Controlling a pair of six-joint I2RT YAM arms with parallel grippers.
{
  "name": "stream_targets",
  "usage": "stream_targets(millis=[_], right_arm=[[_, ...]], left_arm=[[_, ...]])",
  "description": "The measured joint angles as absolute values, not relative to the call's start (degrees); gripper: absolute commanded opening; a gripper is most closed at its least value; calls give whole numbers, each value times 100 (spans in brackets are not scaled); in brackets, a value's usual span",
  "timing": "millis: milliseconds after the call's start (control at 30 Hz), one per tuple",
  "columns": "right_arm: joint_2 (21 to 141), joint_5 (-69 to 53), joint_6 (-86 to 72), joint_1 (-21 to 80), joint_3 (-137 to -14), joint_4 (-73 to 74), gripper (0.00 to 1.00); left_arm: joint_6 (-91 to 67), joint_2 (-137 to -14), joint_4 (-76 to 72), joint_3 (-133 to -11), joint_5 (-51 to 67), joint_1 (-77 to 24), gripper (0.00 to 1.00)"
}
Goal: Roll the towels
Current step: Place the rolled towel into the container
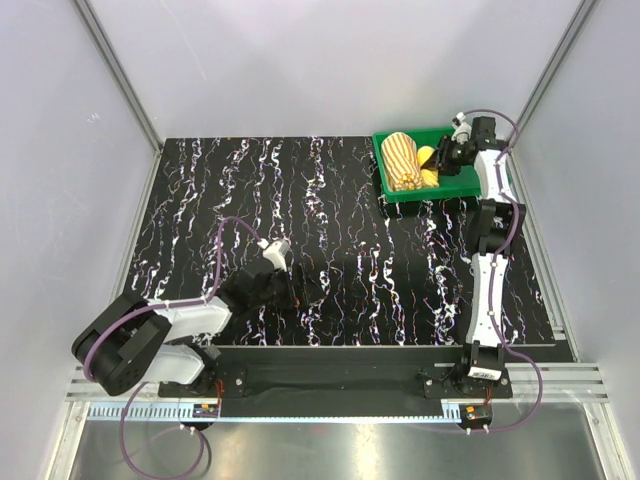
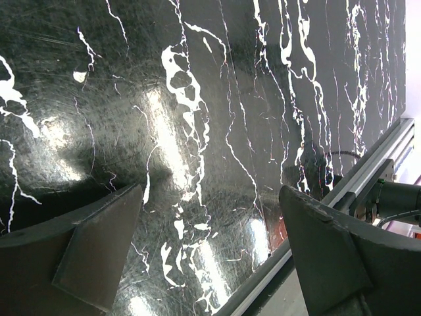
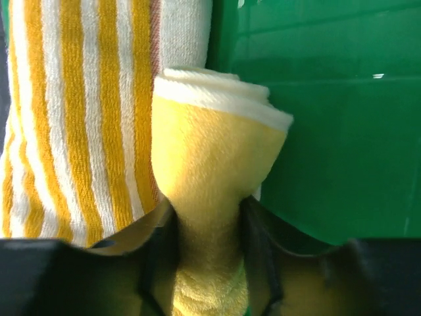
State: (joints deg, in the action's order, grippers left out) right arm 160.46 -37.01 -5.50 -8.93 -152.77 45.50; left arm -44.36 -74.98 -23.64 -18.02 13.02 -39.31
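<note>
Both towels lie rolled in the green tray (image 1: 441, 191) at the far right. The orange-and-cream striped roll (image 1: 403, 160) is on the left, the smaller yellow roll (image 1: 428, 166) beside it on the right. My right gripper (image 1: 441, 157) reaches into the tray from the right. In the right wrist view the yellow towel (image 3: 210, 164) is pinched narrow between the two fingers of my right gripper (image 3: 209, 263), and it leans against the striped towel (image 3: 72, 131). My left gripper (image 1: 275, 252) hangs open and empty over the black marbled table, fingers wide apart (image 2: 210, 230).
The green tray floor lies open on the right of the yellow roll. In the left wrist view the table's front edge and metal rail (image 2: 342, 191) run just beside the right finger. The right arm stretches along the table's right side.
</note>
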Motion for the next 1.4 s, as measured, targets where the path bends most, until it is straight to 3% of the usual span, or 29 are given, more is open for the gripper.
stream_targets(millis=[133,600,1067,1267,1400], right_arm=[[16040,-3306,-504,-725,-15277,4294,69],[15710,-2303,-408,-670,-14936,4007,97],[14995,-2825,-740,-816,-14475,4007,100],[14129,-3308,-1087,-851,-14140,3826,100],[13117,-3406,-1188,-816,-13242,3649,100]], left_arm=[[-4434,-7516,-2359,-1820,1304,-3931,94],[-4431,-7550,-2366,-1839,1308,-3931,93],[-4416,-7550,-2364,-1839,1308,-3931,92],[-4414,-7548,-2364,-1839,1306,-3931,92],[-4412,-7548,-2364,-1839,1306,-3931,91]])
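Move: The rolled yellow towel sits between the right hand's fingers, its middle about 1 cm ahead, 1 cm left and 1 cm below. The striped towel lies some 9 cm to the hand's left and 1 cm ahead, at about its height; the container's middle is roughly 2 cm right, level fore and aft, and 2 cm down. From the idle left hand the yellow towel is about 42 cm ahead and 37 cm right, near its height. The right fingers open wide, releasing the yellow towel, shift slightly forward, then right, and climb about 18 cm. ##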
